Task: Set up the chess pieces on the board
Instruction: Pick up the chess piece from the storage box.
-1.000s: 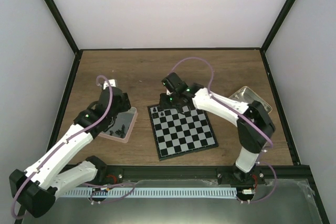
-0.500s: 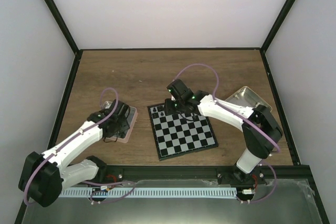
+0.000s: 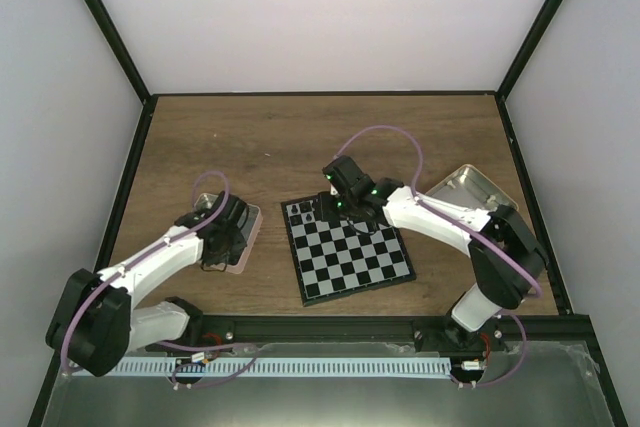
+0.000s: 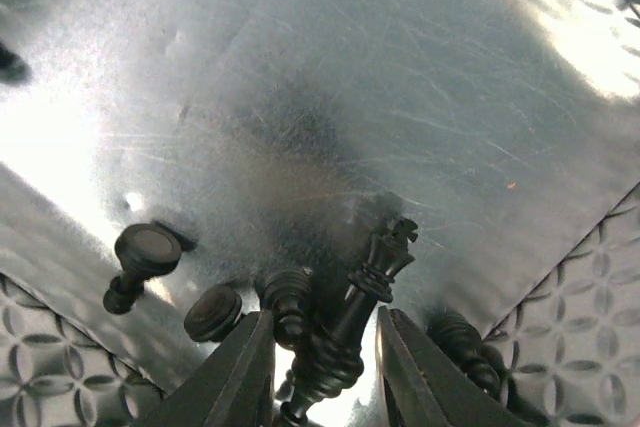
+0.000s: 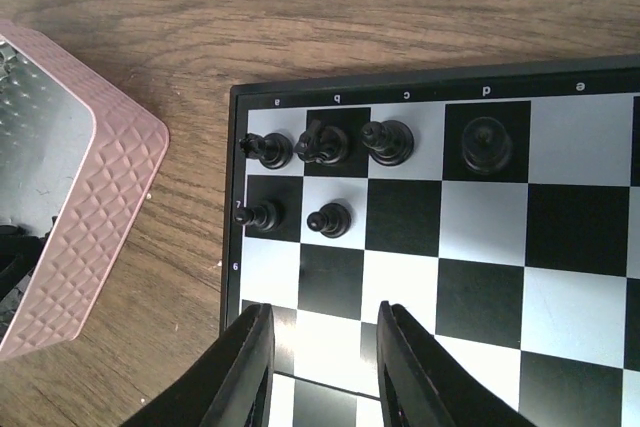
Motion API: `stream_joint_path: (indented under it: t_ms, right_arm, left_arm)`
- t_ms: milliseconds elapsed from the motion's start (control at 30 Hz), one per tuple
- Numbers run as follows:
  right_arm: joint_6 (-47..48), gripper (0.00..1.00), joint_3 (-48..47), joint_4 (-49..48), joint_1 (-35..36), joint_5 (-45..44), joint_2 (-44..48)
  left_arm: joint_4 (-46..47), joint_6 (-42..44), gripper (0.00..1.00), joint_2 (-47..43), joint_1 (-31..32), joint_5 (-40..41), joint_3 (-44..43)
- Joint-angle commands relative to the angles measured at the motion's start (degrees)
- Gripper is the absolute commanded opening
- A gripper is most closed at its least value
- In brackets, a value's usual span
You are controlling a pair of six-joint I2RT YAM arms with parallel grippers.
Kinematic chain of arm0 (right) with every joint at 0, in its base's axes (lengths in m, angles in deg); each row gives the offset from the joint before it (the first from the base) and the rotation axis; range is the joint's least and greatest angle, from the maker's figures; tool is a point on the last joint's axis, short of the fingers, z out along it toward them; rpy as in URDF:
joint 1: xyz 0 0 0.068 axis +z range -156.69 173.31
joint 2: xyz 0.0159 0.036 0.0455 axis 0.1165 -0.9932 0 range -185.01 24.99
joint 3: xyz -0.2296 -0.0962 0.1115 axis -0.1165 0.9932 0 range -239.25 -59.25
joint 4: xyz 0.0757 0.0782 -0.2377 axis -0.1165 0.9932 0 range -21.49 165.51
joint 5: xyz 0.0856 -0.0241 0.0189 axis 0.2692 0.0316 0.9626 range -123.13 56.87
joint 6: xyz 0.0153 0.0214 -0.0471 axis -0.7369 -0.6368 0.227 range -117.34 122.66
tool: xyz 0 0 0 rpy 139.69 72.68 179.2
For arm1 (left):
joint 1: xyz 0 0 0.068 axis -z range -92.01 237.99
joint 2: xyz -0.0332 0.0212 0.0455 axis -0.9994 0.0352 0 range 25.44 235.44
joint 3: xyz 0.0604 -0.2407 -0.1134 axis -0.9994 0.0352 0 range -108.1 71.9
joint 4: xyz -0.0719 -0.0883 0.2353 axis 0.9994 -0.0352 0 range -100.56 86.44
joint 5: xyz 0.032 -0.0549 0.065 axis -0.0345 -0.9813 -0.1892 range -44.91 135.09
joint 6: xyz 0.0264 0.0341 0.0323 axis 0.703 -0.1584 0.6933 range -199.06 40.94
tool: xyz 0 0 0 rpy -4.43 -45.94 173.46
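Note:
The board [image 3: 352,252] lies mid-table, and several black chess pieces [image 3: 312,213] stand in its far left corner. The right wrist view shows them as a back row [image 5: 388,141] and two pawns [image 5: 330,219] on the board [image 5: 500,247]. My right gripper [image 5: 322,347] hovers over those squares, open and empty; from above it [image 3: 333,209] is at the board's far left. My left gripper [image 4: 325,347] is down inside the pink-rimmed tray [image 3: 244,239]. Its jaws stand narrowly either side of a tilted black king [image 4: 375,277], with a slim gap showing.
Other black pieces [image 4: 140,257] lie loose on the tray's metal floor [image 4: 350,77], some right beside the left fingers [image 4: 240,367]. The tray's pink rim [image 5: 90,207] lies just left of the board. A silver tin [image 3: 482,187] sits at the right, partly under the right arm.
My left gripper has dropped into the tray and its jaws have narrowed around the black king. The right gripper has shifted slightly nearer over the board's far left corner.

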State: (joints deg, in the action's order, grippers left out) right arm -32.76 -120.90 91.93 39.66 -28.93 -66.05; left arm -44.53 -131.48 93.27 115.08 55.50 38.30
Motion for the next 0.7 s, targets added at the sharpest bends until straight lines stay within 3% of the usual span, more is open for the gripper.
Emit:
stream_joint_path:
  t_ms: [0, 667]
  right_arm:
    - [-0.26, 0.3, 0.65, -1.4, 0.42, -0.63, 1.71]
    - [-1.09, 0.29, 0.54, -1.48, 0.41, -2.64, 2.67]
  left_arm:
    - [1.48, 0.49, 0.28, 0.52, -1.19, 2.37, 0.24]
    - [1.41, 3.21, 0.05, -0.21, -2.57, 3.44, -1.58]
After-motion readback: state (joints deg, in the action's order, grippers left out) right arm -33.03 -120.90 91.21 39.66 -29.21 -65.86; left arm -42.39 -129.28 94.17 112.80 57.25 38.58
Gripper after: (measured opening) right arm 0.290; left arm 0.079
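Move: Just about 1 cm ahead and 1 cm to the left of the left hand, roughly 1 cm below it, the small black pawn lies in the storage box. The king lies close against it, 1 cm ahead and 1 cm right of the hand. A toppled piece is 3 cm to the hand's left, level with it; another piece is 4 cm right and 1 cm ahead. From the right hand the pawn is about 23 cm left, 8 cm back and 9 cm down. The left hand's fingertips close from partly open to almost shut and come to pinch the black pawn. While they close, the hand slides about 1.5 cm forward and left, level and low in the box, shifting off the king onto the pawn; the travel is mostly early, then the hand stays while the fingers go on narrowing. ##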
